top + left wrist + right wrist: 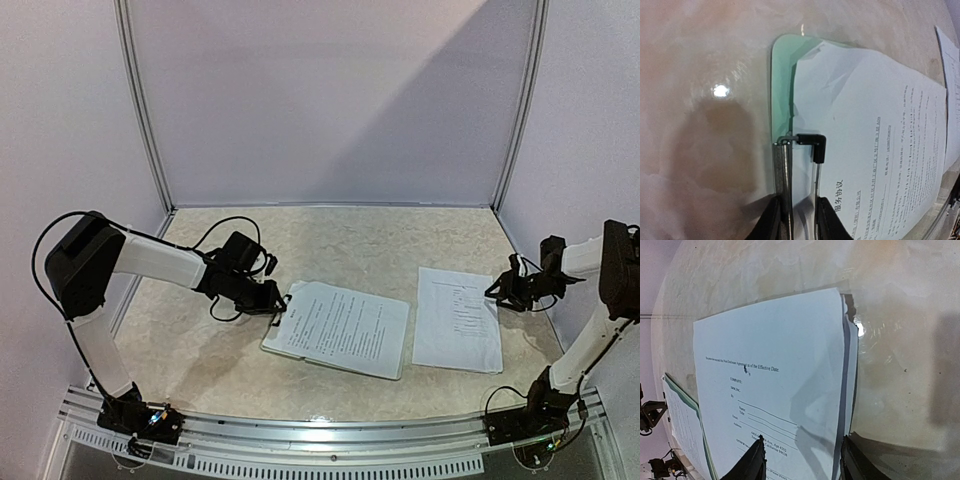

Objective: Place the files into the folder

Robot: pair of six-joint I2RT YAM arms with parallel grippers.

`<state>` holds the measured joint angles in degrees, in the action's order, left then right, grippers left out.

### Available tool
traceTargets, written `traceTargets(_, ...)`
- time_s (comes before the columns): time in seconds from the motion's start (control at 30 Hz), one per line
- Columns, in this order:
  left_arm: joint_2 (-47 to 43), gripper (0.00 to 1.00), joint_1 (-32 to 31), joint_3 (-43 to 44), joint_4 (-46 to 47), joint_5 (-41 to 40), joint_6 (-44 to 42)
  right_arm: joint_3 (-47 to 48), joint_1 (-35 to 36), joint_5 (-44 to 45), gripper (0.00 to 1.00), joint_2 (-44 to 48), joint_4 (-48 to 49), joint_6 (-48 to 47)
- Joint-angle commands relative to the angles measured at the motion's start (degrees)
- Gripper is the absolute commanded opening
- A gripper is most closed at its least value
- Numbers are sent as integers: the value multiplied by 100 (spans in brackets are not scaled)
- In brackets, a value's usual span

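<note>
The mint-green folder (pixel 781 75) lies near the table's centre with one printed sheet (pixel 345 328) on it, and the sheet's top corner is creased. My left gripper (pixel 797 212) is shut on the folder's black-tipped metal clip (pixel 812 145) at its left short edge. The remaining files (pixel 458 318) form a small stack of white sheets to the right, flat on the table and apart from the folder. My right gripper (pixel 802 457) hovers open over that stack's right edge (pixel 847 365), one finger above the paper and the other past its edge, holding nothing.
The beige marbled tabletop (pixel 340 235) is ringed by white walls with metal corner posts (pixel 145 110). A metal rail (pixel 330 430) runs along the near edge between the arm bases. Black cables loop off the left arm (pixel 225 228).
</note>
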<state>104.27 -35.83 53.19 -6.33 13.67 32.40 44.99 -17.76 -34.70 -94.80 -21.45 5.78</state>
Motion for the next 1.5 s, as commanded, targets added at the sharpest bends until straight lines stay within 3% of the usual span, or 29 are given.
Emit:
traceTargets(0.0,202,0,-126,-242,-562,176,4,58,17,-351,50,-186,-8,56)
traceTargets(0.43,236,0,-126,-205,-580,164,24,32,16,-950,49,-152,-132,-101)
traceTargets(1.0,243,0,-126,-198,-579,167,24,18,22,-919,49,-668,-357,-248)
traceTargets(1.47,251,0,-126,-198,-560,162,21,-79,193,-2395,45,-273,-399,-750)
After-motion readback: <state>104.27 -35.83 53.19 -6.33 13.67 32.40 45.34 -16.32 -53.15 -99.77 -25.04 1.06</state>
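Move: The loose papers' middle lies about 8 cm left of the right fingers and 7 cm back, 2 cm lower, with their right edge already at the outer finger. The filled folder's middle is some 37 cm to the right hand's left and 9 cm back. From the left gripper, which is on the folder's clip, the loose papers' middle is roughly 44 cm to the right and 2 cm back. Push the loose papers left towards the folder with the right gripper's outer finger against their right edge, about 5 cm and fastest at the end, drifting slightly back. Roll the wrist some 20 degrees so its left side rises, fingers staying about half open. Hold the left gripper still on the folder's clip. ##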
